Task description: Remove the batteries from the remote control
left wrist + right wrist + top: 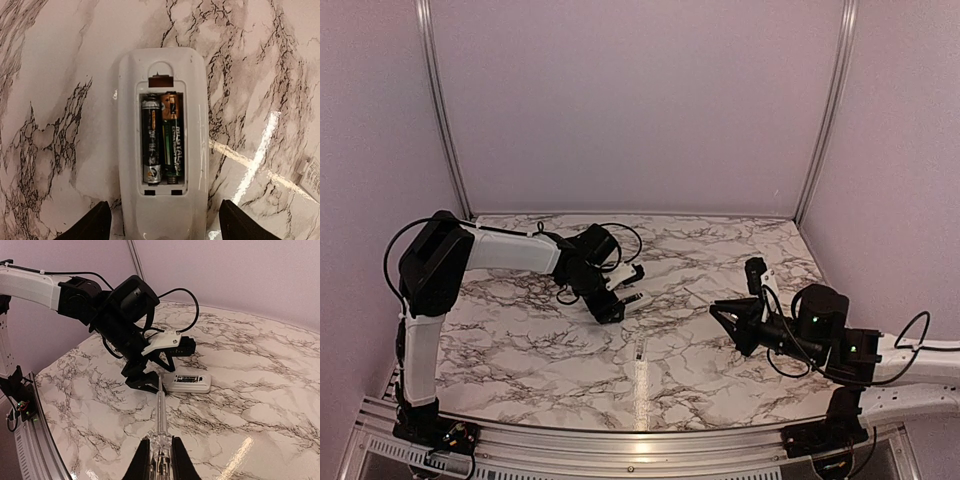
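Note:
The white remote control [162, 200] lies on the marble table with its back up and its battery bay open. Two dark batteries [151, 140] lie side by side in the bay, the right one [172, 137] with a copper-coloured end. My left gripper [165, 225] is open; its fingers straddle the remote's near end with a gap on each side. In the right wrist view the remote [187, 385] lies beside the left gripper [150, 382]. My right gripper [160, 460] is shut on a long clear rod tool [160, 410] whose tip points toward the remote's near end.
A small white piece with a label [311, 175] lies on the table to the right of the remote. In the top view the left gripper [620, 300] and right gripper [718, 312] face each other across the table's middle. Walls enclose the table.

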You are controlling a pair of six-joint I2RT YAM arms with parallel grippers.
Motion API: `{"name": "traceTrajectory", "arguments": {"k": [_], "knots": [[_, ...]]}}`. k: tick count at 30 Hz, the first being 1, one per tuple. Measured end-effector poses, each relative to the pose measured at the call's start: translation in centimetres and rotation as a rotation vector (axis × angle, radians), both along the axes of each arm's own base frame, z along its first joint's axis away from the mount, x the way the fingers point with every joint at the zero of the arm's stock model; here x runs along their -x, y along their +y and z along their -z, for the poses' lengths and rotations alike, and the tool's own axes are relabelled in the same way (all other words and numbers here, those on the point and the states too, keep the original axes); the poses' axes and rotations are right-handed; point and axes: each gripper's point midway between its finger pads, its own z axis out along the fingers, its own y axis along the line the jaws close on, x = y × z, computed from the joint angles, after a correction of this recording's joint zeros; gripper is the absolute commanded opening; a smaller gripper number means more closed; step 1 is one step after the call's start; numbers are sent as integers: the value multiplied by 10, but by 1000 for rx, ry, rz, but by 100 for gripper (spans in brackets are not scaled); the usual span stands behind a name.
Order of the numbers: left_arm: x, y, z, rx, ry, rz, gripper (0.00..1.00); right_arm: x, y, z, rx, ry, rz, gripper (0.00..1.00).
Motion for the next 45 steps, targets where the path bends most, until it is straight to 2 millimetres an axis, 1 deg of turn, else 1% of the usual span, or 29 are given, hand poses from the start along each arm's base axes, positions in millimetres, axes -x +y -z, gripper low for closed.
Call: {"name": "traceTrajectory", "arguments": {"k": [8,15,19,24,29,32,35,40,45], "knots": [[-1,1,5,-17,1,-2,70,1,0,-4,-11,-6,-5,0],[0,0,6,-14,5,10,59,2,-1,-2,-11,-6,-7,0],[0,0,5,-13,4,16,48,2,-1,-2,-11,-6,-8,0],[0,-1,5,-5,11,23,37,2,-1,-2,-11,-6,-8,0],[2,-2,5,5,19,29,22,2,-1,-3,-12,-7,-8,0],[3,-2,5,14,15,29,10,2,-1,-3,-13,-9,-7,0],[10,0,4,18,12,34,0,2,-2,-4,-13,-10,-6,0],[31,0,-2,29,-4,50,0,2,-3,-5,-14,-14,1,0],[47,-4,-21,74,-68,58,0,0,-5,-7,-19,-20,16,0]]}}
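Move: The remote control lies open side up between the left hand's spread fingers, near one end of it. Its middle is about 2 cm ahead of the left hand, 3 cm to its right and 1 cm below. The batteries sit in their bay about 3 cm ahead and 4 cm right, and the loose battery cover lies roughly 6 cm back and 7 cm right. From the right hand, the remote is some 17 cm ahead, 17 cm left and 19 cm below. The remote's two long sides get pinched near the end away from the battery bay as the left hand settles barely half a centimetre and closes its fingers, which stop on its width. After a short hold, the left hand draws the gripped remote back about 5 cm towards its base and, late on, raises it a good 2 cm. The right hand stays in place, keeping its thin clear tool. ##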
